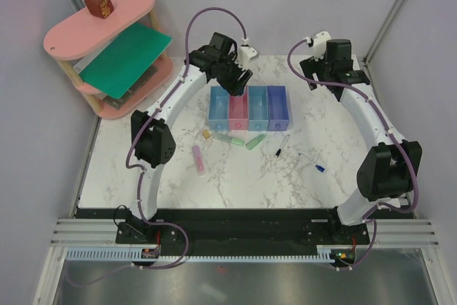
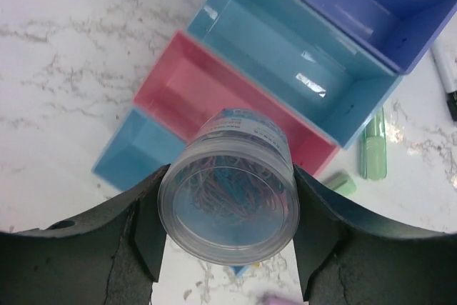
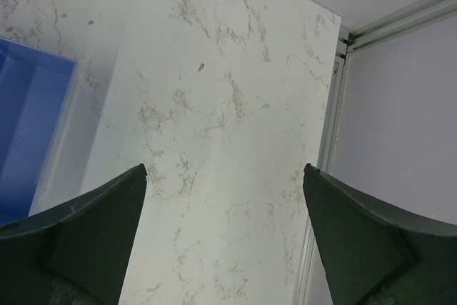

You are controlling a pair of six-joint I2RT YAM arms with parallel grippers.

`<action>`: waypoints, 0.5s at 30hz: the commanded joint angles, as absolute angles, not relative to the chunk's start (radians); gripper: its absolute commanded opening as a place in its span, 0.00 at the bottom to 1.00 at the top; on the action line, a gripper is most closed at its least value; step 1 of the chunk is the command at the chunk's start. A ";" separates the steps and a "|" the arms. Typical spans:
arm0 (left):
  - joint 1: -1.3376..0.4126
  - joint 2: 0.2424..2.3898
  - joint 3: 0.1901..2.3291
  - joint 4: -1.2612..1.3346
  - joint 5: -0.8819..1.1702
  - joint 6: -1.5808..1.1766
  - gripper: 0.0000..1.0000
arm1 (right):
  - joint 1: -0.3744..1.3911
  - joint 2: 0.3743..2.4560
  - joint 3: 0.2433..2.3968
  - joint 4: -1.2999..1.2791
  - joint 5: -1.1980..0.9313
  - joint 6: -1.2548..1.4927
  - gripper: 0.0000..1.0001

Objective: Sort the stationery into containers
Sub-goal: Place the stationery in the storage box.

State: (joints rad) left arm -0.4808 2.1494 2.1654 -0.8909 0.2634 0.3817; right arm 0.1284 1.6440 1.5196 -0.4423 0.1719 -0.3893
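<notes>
Four containers stand in a row: light blue [image 1: 219, 107], pink [image 1: 238, 108], blue [image 1: 258, 107] and blue-violet [image 1: 278, 107]. My left gripper [image 1: 232, 83] hangs over the light blue [image 2: 139, 151] and pink [image 2: 214, 98] containers, shut on a clear round tub [image 2: 228, 191] of coloured clips. In front of the row lie a pink stick [image 1: 198, 158], a yellow piece [image 1: 206, 134], two green sticks [image 1: 230, 138] [image 1: 255, 141], a black pen [image 1: 280, 149] and a blue-tipped pen [image 1: 312, 163]. My right gripper [image 3: 225, 169] stands open over bare marble at the back right, the blue-violet container [image 3: 28, 126] to its left.
A pink oval shelf [image 1: 100, 23] at the back left carries a brown block [image 1: 98, 3] and a green sheet [image 1: 125, 58]. Grey walls close in the table. A metal frame rail [image 3: 332, 105] runs along the right edge.
</notes>
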 commanded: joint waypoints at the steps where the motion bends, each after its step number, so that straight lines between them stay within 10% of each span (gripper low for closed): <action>1: -0.514 2.258 2.318 -0.899 0.252 0.374 0.31 | 0.092 1.588 1.497 -0.437 0.153 -0.387 0.98; 15: -0.540 2.405 2.359 -0.819 0.131 0.410 0.31 | 0.034 1.552 1.460 -0.437 0.115 -0.384 0.98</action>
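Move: The paper-clip jar is already gripped in the left hand, and the storage box's pink compartment lies about 2 cm ahead of that hand, 2 cm to its right and 15 cm below. The left blue compartment is 7 cm to the left of the pink one, the middle blue one 7 cm to its right. The green stick lies some 9 cm back and 8 cm right of the left hand. From the right hand, the pink compartment is about 23 cm left, level ahead, 20 cm below. The jar of paper clips, still held in the left fingers, first goes on about 4 cm to the right over the pink compartment. It then sinks some 8 cm towards it, easing slightly forward, with no real change in grip. The empty right hand, still wide open, draws about 4 cm to the right, away from the box. ##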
